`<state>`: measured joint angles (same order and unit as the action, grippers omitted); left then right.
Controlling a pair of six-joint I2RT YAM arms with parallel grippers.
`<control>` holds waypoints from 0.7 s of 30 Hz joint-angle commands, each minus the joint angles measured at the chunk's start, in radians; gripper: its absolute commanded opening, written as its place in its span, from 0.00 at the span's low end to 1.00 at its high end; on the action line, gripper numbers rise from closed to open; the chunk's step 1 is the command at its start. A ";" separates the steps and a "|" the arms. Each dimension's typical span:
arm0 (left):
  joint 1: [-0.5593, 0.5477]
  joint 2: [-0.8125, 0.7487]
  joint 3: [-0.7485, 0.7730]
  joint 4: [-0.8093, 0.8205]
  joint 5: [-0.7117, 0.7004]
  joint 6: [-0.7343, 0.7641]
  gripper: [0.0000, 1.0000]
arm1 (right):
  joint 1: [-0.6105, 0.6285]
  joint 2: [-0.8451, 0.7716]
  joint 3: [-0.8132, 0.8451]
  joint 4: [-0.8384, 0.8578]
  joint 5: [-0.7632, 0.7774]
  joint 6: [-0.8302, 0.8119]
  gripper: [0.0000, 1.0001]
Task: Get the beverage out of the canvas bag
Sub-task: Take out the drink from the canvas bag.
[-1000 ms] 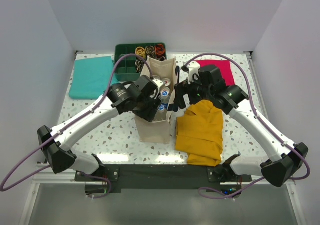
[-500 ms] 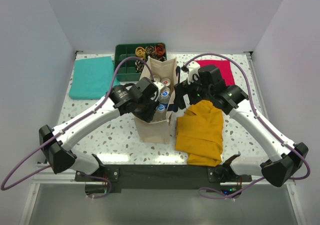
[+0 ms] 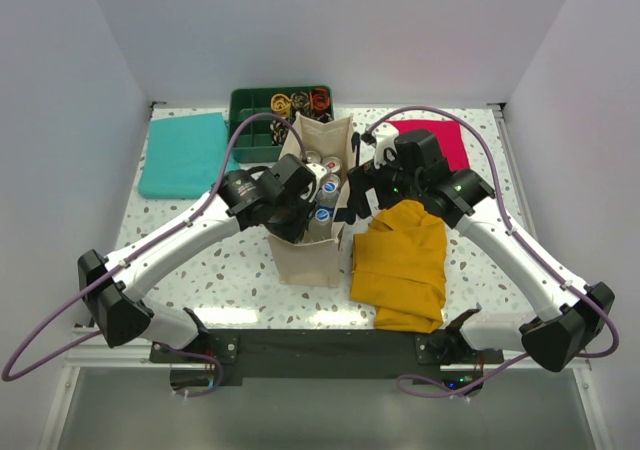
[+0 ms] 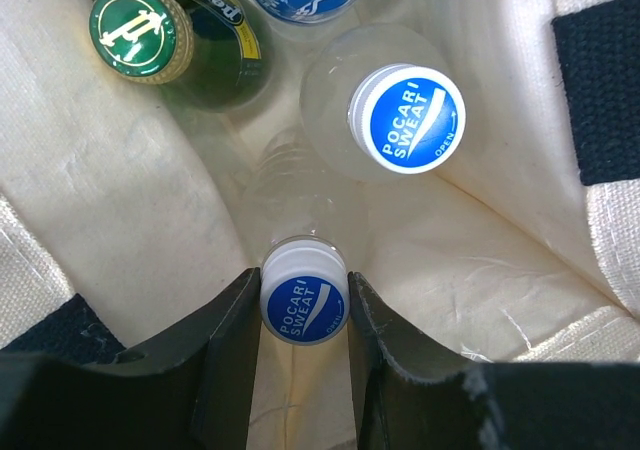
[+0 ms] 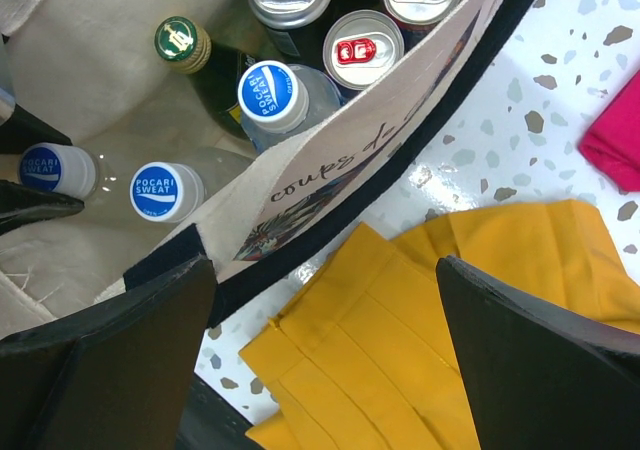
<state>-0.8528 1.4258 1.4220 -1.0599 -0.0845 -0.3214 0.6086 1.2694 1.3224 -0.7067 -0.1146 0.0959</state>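
Note:
The cream canvas bag [image 3: 310,258] with navy handles stands upright mid-table, and also shows in the right wrist view [image 5: 330,185]. It holds several drinks. My left gripper [image 3: 303,216] reaches into the bag. In the left wrist view the gripper [image 4: 304,315] has both jaws against the white-and-blue cap of a clear Pocari Sweat bottle [image 4: 304,292]. A second Pocari bottle [image 4: 405,120] and a green glass bottle [image 4: 140,32] stand just beyond. My right gripper [image 3: 356,196] is wide open and empty [image 5: 325,290] at the bag's right rim, above the yellow cloth.
A mustard-yellow cloth [image 3: 402,265] lies right of the bag. A pink cloth [image 3: 443,140] lies at the back right and a teal cloth [image 3: 182,153] at the back left. A green compartment tray [image 3: 270,110] stands behind the bag. Silver cans [image 5: 363,48] fill the bag's far end.
My left gripper has sunk slightly deeper into the bag over the near bottles. The right arm has barely moved.

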 commanded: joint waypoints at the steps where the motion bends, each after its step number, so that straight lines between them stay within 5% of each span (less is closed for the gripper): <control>1: 0.001 -0.008 0.066 -0.025 -0.020 -0.004 0.00 | 0.000 -0.001 0.012 0.000 0.026 -0.018 0.97; 9: 0.001 0.011 0.259 -0.074 -0.112 0.019 0.00 | 0.002 -0.010 0.009 0.001 0.027 -0.013 0.96; 21: 0.001 0.009 0.302 -0.100 -0.135 0.039 0.00 | 0.002 -0.024 0.020 0.007 0.065 -0.016 0.96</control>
<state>-0.8532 1.4658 1.6535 -1.2079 -0.1680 -0.3111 0.6086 1.2686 1.3224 -0.7067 -0.0925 0.0959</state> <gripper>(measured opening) 0.408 0.967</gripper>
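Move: The bottle's white Pocari cap is already between my left fingertips, down inside the bag. The middle of the bag mouth lies about 10 cm ahead, 5 cm right and 5 cm above them. The second Pocari cap sits some 3 cm ahead and 7 cm right, and the green bottle's cap about 9 cm ahead and 1 cm right, both roughly level. From my right hand, the mouth's middle is some 4 cm ahead, 10 cm left and 1 cm below. Keeping the pinch on the bottle's cap with my left fingers, I draw the bottle up about 5 cm towards the bag mouth, away from the bag floor and past the second Pocari bottle. I ease a centimetre or so forward, tilt the fingertips forward about 5 degrees, then pause there. ##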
